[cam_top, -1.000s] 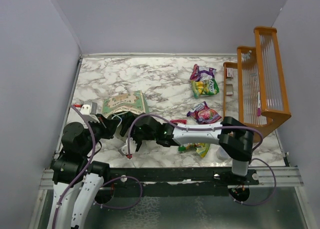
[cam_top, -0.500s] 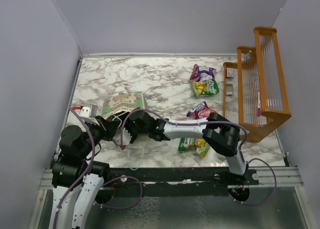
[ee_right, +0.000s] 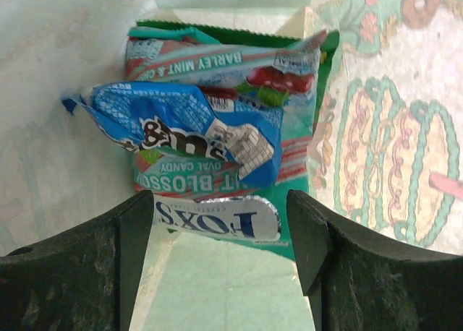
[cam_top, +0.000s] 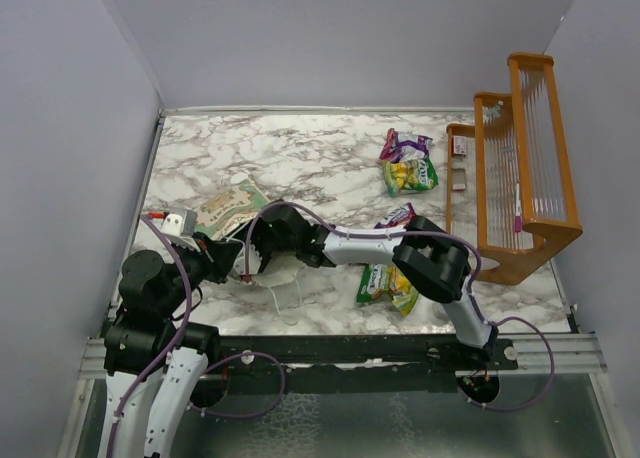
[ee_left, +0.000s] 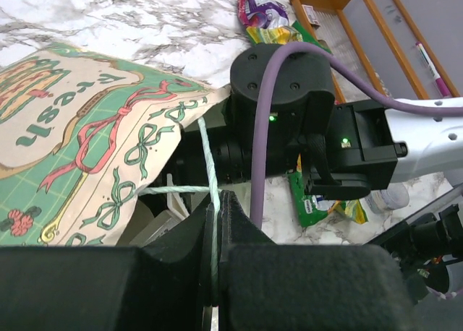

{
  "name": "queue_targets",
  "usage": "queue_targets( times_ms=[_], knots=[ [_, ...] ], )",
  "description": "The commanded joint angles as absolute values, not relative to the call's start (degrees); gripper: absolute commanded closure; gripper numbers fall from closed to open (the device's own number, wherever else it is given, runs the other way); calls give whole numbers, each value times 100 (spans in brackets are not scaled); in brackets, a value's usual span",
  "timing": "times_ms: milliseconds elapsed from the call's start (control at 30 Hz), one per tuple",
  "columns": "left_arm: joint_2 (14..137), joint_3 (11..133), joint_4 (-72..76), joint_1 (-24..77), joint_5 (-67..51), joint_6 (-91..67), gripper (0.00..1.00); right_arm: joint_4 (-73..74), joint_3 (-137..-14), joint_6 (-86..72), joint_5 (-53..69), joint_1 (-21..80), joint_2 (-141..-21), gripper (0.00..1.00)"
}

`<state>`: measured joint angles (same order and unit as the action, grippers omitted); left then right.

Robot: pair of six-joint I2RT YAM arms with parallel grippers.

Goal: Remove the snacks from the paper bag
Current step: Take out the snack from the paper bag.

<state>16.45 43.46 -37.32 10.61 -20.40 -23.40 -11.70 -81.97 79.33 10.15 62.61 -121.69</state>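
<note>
The mint-green paper bag (cam_top: 229, 201) lies at the left of the table, its printed side showing in the left wrist view (ee_left: 79, 129). My left gripper (ee_left: 218, 201) is shut on the bag's string handle (ee_left: 209, 161), which runs taut to the bag. My right gripper (ee_right: 221, 222) is open inside the bag's mouth, a finger on each side of a teal packet with a silver label (ee_right: 217, 217). A blue packet (ee_right: 181, 125) lies on top of it. More snacks lie on the table: purple, yellow-green (cam_top: 408, 165), pink (cam_top: 397, 218) and green-yellow (cam_top: 388, 287).
A wooden rack (cam_top: 520, 168) stands along the right edge. The other string handle (cam_top: 285, 293) loops loose on the marble near the front. The right arm (cam_top: 370, 246) stretches across the front middle. Grey walls close in the left, back and right.
My right gripper has moved left and away from the front edge into the bag's mouth. The bag has shifted left and tilted. My left gripper still holds the string.
</note>
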Motion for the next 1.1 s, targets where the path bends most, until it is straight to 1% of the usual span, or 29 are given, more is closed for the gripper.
queue_targets(
  times_ms=[0,100,200,367,433,500,667,800,867,900,1000,1067],
  knots=[
    [1647,4368,-3464,1037,-2303,-2285,100,-1461,-8480,7916,2233,6039,-12398,26],
    [1659,4368,-3467,1037,-2305,-2291,100,-1676,-8596,7352,2962,5940,-12473,26],
    [1674,4367,-3465,1037,-2294,-2301,100,-1801,-8649,7153,3351,5956,-12571,26],
    [1705,4359,-3466,1033,-2233,-2317,100,-2634,-8331,5810,3327,6071,-12485,26],
    [1726,4352,-3457,1037,-2234,-2327,100,-2762,-8199,6072,3050,6224,-12521,25],
    [1772,4357,-3462,1037,-2266,-2320,100,-2650,-8314,6361,2749,6319,-12643,25],
    [1830,4359,-3473,1037,-2287,-2318,100,-1761,-8984,6926,2603,6344,-12939,27],
    [1845,4351,-3468,1037,-2288,-2323,100,-1112,-9674,7017,2567,6346,-13250,28],
    [1859,4355,-3469,1037,-2306,-2315,100,-1193,-9865,6874,2440,6341,-13453,31],
    [1863,4356,-3469,1033,-2305,-2313,100,-1258,-9896,6820,2387,6337,-13570,34],
    [1863,4359,-3480,1037,-2300,-2310,100,-1407,-9911,6563,2406,6316,-13714,45],
    [1850,4359,-3480,1037,-2292,-2304,100,-1561,-9853,6369,2512,6290,-13733,52]
  ],
)
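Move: The blue snack packet lies inside the tipped paper bag, about 9 cm to the right hand's left, 3 cm back and 1 cm below it. Directly behind the blue packet, towards the bag's closed end, stands the green-and-red mint candy bag, some 11 cm left of the hand and 3 cm back, roughly level with it. From the left hand, which still holds the bag's handle cord, the blue packet lies around 8 cm ahead, 9 cm left and 18 cm down. The blue packet is approached by the open right hand, which pushes about 8 cm left, deeper into the paper bag, easing back some 3 cm overall. It first rises and tips its fingers upward, a turn of some 20 degrees, then dips again, and at the end the fingers start closing around the packet, still well apart. The left hand keeps the cord pinched and stays nearly in place. ##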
